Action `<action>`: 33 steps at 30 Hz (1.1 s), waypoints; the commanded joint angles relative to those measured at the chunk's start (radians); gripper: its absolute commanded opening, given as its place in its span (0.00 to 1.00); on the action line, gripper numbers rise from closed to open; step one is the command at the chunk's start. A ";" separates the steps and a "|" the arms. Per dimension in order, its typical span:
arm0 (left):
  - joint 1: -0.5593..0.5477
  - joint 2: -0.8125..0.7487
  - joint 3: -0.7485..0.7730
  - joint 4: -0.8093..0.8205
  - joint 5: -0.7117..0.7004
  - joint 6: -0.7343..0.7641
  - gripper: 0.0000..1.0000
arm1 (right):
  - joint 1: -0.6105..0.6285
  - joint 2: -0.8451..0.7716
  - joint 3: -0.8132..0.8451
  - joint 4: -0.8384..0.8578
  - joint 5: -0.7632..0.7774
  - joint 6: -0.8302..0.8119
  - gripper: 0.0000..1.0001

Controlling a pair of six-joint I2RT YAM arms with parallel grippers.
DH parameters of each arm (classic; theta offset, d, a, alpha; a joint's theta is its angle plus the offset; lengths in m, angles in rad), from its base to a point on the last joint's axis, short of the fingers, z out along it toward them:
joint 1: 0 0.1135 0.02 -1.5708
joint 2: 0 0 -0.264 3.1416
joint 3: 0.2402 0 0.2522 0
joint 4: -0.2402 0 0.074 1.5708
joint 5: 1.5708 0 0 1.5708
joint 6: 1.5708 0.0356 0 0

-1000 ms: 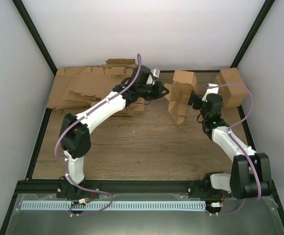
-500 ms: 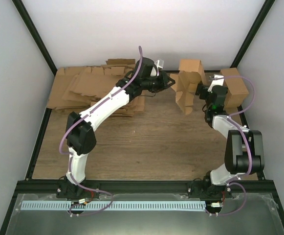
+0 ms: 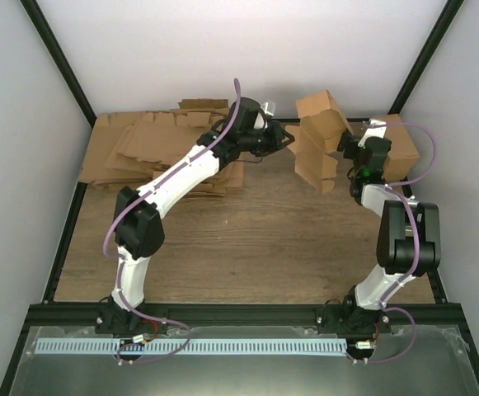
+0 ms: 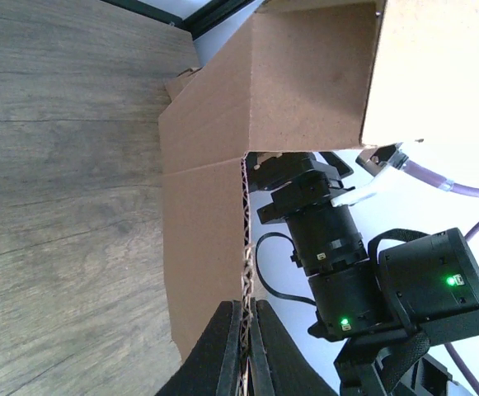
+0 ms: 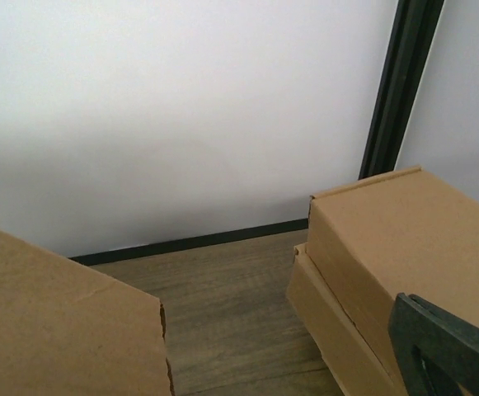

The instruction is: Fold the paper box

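The paper box (image 3: 320, 132), a brown, partly folded carton with loose flaps, hangs tilted above the table's far right. My left gripper (image 3: 287, 139) is shut on its left flap. In the left wrist view the two fingers (image 4: 246, 334) pinch the corrugated edge of a panel (image 4: 206, 239). My right gripper (image 3: 346, 151) sits just right of the box, open. Its wrist view shows one dark finger (image 5: 441, 342) at the lower right, a corner of the box (image 5: 58, 326) at the lower left and bare table between them. The other finger is out of view.
A thick pile of flat brown sheets (image 3: 152, 148) covers the back left, under my left arm. Two stacked brown cartons (image 3: 400, 148) (image 5: 379, 247) stand at the back right, close behind my right wrist. White walls and a black corner post (image 5: 400, 82) close off the back.
The box has moved back and to the right and tipped over more, still in my left gripper. My right arm has drawn back toward the far right, beside the stacked cartons.
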 commanded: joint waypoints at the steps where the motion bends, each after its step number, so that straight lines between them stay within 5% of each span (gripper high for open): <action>1: 0.010 0.003 0.034 -0.003 -0.002 -0.001 0.04 | -0.018 -0.007 0.033 0.105 -0.052 -0.016 1.00; 21: 0.009 -0.052 -0.012 -0.048 -0.036 0.061 0.04 | -0.013 -0.167 -0.077 0.054 -0.175 0.072 1.00; 33: 0.015 -0.235 -0.228 -0.150 -0.123 0.205 0.04 | 0.057 -0.414 -0.272 -0.041 -0.334 0.223 1.00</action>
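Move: The half-folded paper box is already pinched by one cardboard edge in the left gripper, with the middle of the box about 9 cm to that hand's right, 1 cm ahead and roughly level with it. From the open right gripper, the middle of the box lies some 13 cm to the left, 2 cm back and level. The finished boxes stand about 9 cm to the right hand's right, 5 cm farther out and 12 cm below. Back the wide-open right gripper out from beside the box: lift it about 3 cm first, then draw it back and left some 7 cm each way, turning about 15 degrees counter-clockwise, fingers still open. Keep the left pinch on the cardboard edge, nearly still with a slight sink, then carry the box left and a little back, about 5 cm, with the wrist rolling slightly. ##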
